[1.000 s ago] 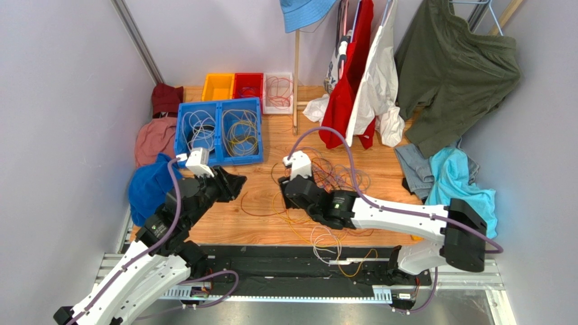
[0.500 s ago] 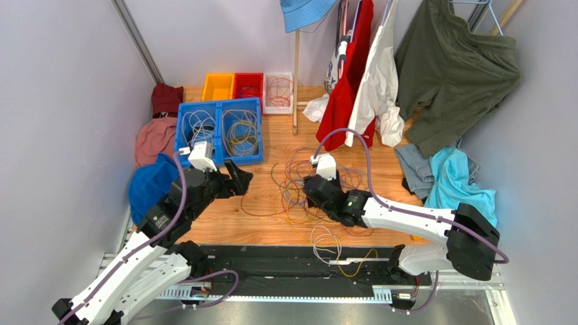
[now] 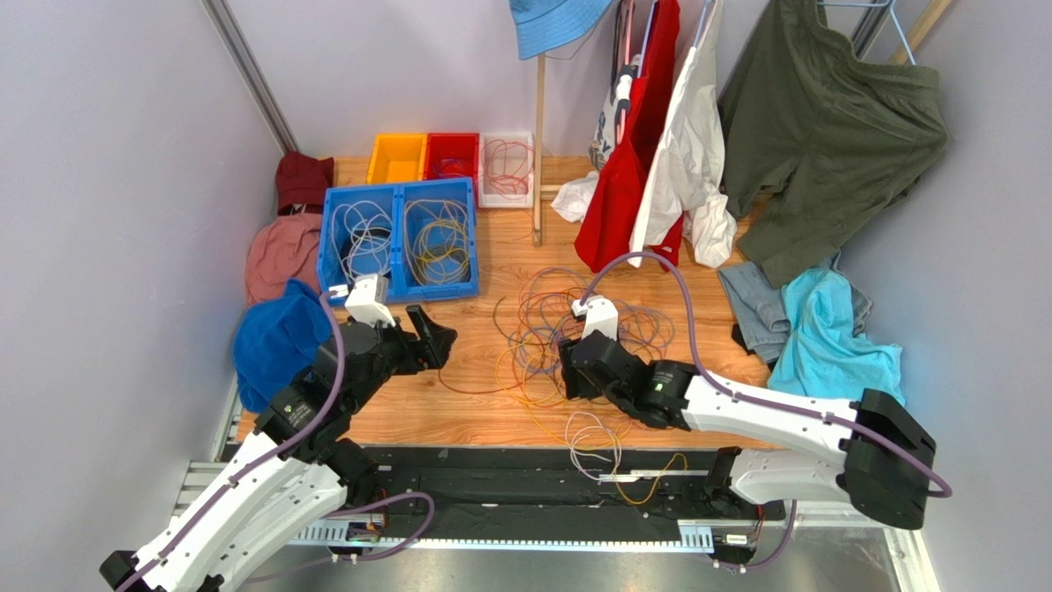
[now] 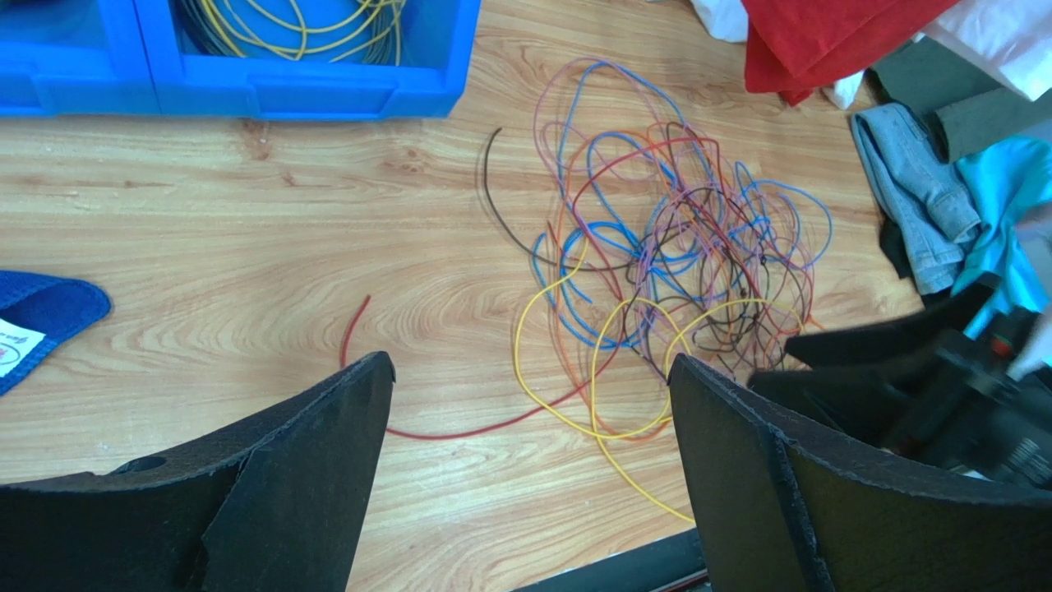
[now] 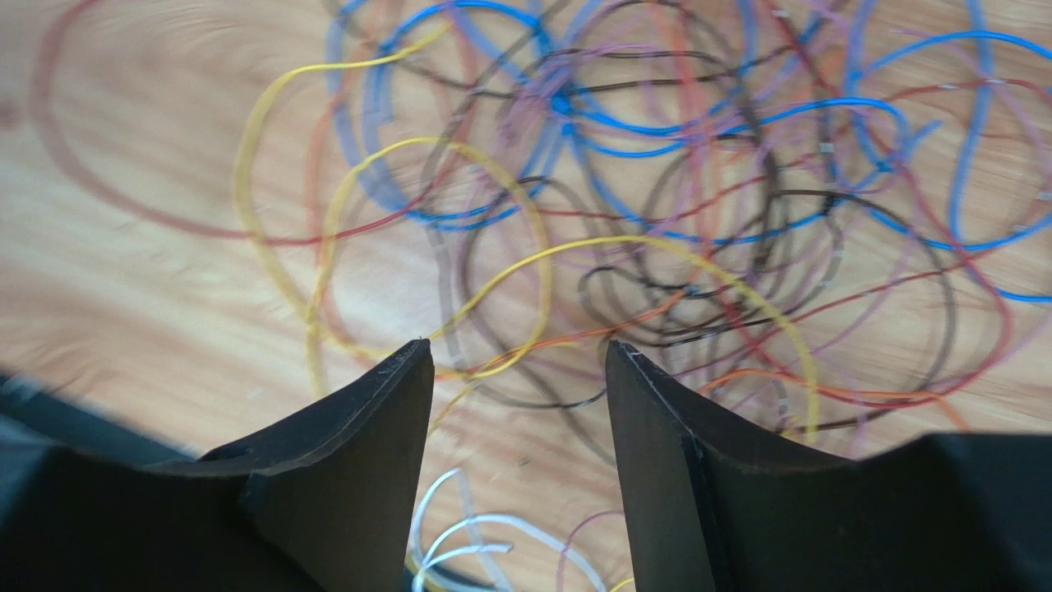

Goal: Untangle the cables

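Observation:
The cables [image 3: 580,331] lie in a loose tangle of blue, purple, red, brown, orange and yellow strands on the wooden table [image 3: 494,413]. My left gripper [image 3: 430,343] hovers left of the tangle, open wide, nothing between its fingers. In the left wrist view the tangle [image 4: 673,247] sits ahead and to the right of the left gripper [image 4: 531,364], and a single red strand [image 4: 457,429] runs below the jaws. My right gripper [image 3: 572,368] hangs over the tangle's near edge. In the right wrist view the right gripper [image 5: 516,348] is open above yellow and orange loops [image 5: 494,296], gripping nothing.
A blue double bin [image 3: 398,241] holds white and yellow wire coils; orange, red and white bins [image 3: 452,158] stand behind it. White wire loops [image 3: 593,438] hang over the front rail [image 3: 519,487]. Clothes are piled at the left [image 3: 282,339] and right [image 3: 827,327], and garments [image 3: 642,136] hang on a rack.
My right arm has swung right and toward the near edge, uncovering the tangle. The left gripper has opened wide and stayed near its spot.

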You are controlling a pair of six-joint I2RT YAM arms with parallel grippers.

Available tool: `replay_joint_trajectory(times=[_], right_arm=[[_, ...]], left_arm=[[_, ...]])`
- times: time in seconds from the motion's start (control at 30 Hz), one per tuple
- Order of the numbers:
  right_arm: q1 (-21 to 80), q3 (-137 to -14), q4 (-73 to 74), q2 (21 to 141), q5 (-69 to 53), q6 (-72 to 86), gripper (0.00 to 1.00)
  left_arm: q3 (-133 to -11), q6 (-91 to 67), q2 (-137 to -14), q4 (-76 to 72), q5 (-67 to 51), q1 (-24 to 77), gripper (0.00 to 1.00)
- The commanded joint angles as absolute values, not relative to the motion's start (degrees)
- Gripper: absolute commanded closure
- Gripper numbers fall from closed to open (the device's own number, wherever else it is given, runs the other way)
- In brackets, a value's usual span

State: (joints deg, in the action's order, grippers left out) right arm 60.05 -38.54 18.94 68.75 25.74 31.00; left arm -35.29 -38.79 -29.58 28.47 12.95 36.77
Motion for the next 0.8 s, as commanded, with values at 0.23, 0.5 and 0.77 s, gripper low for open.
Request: replay_joint_trajectory(times=[0.23,0.5,0.77], right_arm=[[67.84,-36.91,14.16,67.41,21.62,31.12,0.44],[77.86,-41.39,13.98,77.51,25.22,30.32,0.44],[79.19,-41.22,12.57,81.21,24.88,31.55,0.44]], left_arm=[[-35.85,-39.99,-30.15,24.96,12.92,37.09,0.11],[-36.12,-40.52,-29.80,26.81,13.71,37.09,0.11],[-34.98,-41.13,-28.83,26.98,13.01,37.09,0.11]])
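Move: Below the empty right hand, which hangs about 8 cm above the cables, the yellow cable's straight strand lies some 7 cm back and 3 cm left. The white coil by the table's front edge is about 7 cm back and 4 cm right of the hand; the tangle's middle is 7 cm ahead and 4 cm right; the red cable's loose stretch is level, 12 cm left. From the left hand, the strand is roughly 12 cm right, 5 cm back and 20 cm down. Touching nothing that can be seen, the right hand draws back from the tangle towards the yellow strand near the table's front edge, going about 9 cm back and 6 cm left. After a slight rise it sinks some 4 cm below its starting height, turning about 20 degrees counter-clockwise with the fingers kept half open, and eases to a stop. ##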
